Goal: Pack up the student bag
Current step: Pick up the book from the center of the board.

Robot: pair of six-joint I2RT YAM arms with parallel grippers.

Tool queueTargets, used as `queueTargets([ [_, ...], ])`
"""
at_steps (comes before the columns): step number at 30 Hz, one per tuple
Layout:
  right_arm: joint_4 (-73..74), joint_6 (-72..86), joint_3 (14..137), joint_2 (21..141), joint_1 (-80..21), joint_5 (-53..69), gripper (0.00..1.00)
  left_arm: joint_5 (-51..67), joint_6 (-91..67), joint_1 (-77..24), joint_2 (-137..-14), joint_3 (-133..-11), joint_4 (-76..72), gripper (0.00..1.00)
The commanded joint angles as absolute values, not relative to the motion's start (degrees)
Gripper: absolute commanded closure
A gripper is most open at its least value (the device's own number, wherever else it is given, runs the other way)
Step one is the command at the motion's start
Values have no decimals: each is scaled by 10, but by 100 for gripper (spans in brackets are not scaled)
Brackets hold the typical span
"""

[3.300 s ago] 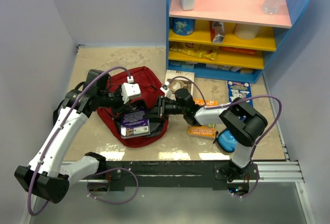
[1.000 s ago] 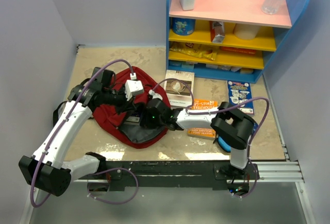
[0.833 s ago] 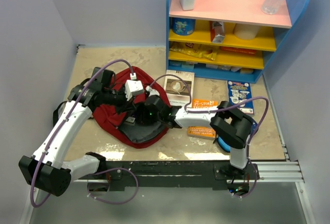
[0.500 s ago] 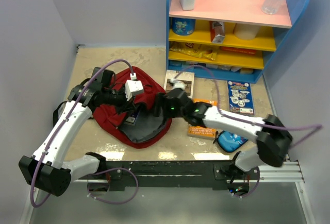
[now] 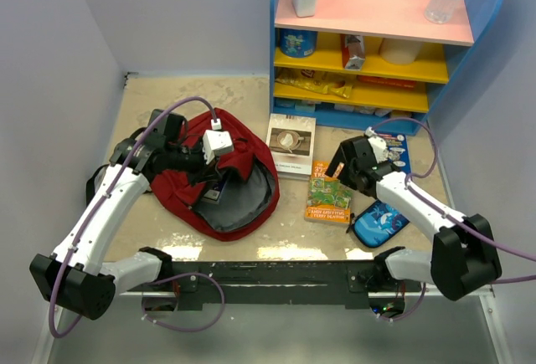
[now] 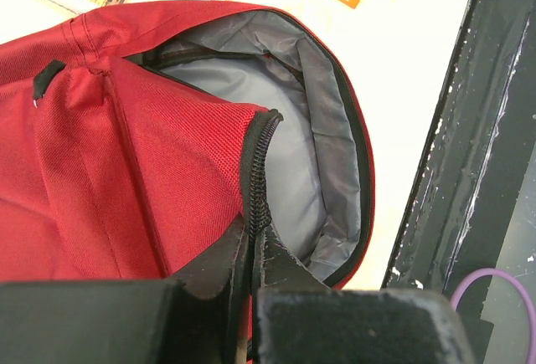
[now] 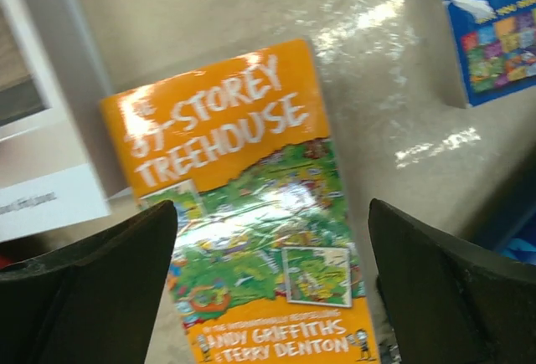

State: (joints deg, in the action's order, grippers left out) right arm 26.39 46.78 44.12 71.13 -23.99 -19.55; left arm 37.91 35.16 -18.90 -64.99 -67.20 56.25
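Note:
The dark red student bag [image 5: 243, 159] lies open at the left, its grey lining [image 5: 243, 201] showing. My left gripper [image 5: 215, 183] is shut on the bag's black zipper edge [image 6: 258, 171] and holds the mouth open; in the left wrist view [image 6: 251, 251] both jaws pinch the zipper. My right gripper [image 5: 342, 166] is open and empty. It hovers over the orange "Treehouse" book [image 5: 328, 203], which lies flat on the table. In the right wrist view the book [image 7: 260, 238] lies between the wide-spread fingers [image 7: 92, 289].
A white book [image 5: 291, 142] lies beside the bag. A blue book [image 5: 392, 142] is partly under my right arm. A small blue zip pouch [image 5: 381, 222] lies near the front edge. A blue and yellow shelf unit [image 5: 377, 54] stands at the back right.
My right arm has pulled out of the bag's mouth and swung right to above the orange book. The purple book it held earlier no longer shows. My left arm has kept its hold.

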Motion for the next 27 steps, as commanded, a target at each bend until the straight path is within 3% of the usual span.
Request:
queueTargets([
  [1, 280, 449, 426, 724, -197, -206, 1, 404, 353, -192, -635, -670, 544, 100],
  [8, 244, 456, 396, 743, -186, -158, 2, 404, 356, -192, -637, -669, 543, 100],
  [15, 153, 471, 338, 773, -186, -41, 15, 403, 355, -192, -635, -665, 542, 100],
  [18, 137, 478, 322, 778, -186, -32, 30, 401, 355, -192, -635, -664, 541, 100],
  [19, 134, 482, 318, 778, -186, -29, 41, 401, 354, -192, -635, -664, 541, 100],
  [21, 121, 487, 309, 778, -186, -26, 55, 401, 355, -192, -636, -664, 540, 100],
  [22, 118, 490, 305, 776, -186, -20, 74, 400, 355, -192, -636, -665, 541, 100],
  [25, 107, 496, 294, 778, -186, -14, 100, 398, 355, -192, -636, -665, 541, 100],
  [27, 103, 497, 287, 778, -186, -9, 100, 396, 358, -192, -635, -665, 543, 100],
])
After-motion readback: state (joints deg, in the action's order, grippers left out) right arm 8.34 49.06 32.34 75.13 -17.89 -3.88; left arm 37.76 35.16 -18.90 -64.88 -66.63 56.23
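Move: The right hand is open above the 39-Storey Treehouse book, whose middle lies about 3 cm to its left, 2 cm back and 6 cm below. The white book with the coffee cup lies about 14 cm left and 12 cm ahead of the hand, the blue pouch some 12 cm right and 12 cm back, and the blue book some 14 cm right and 10 cm ahead. From the left hand, the Treehouse book is about 33 cm right, 5 cm ahead and 19 cm below. The right fingers meet the Treehouse book's right-hand long edge and shut on it from wide open, after the hand has dropped about 6 cm, swinging first right and a little back, clear of that edge, then some 5 cm left against it. It eases forward and rolls some 15 degrees, its left side rising, as the fingers close. The left hand keeps holding up the bag's flap. ##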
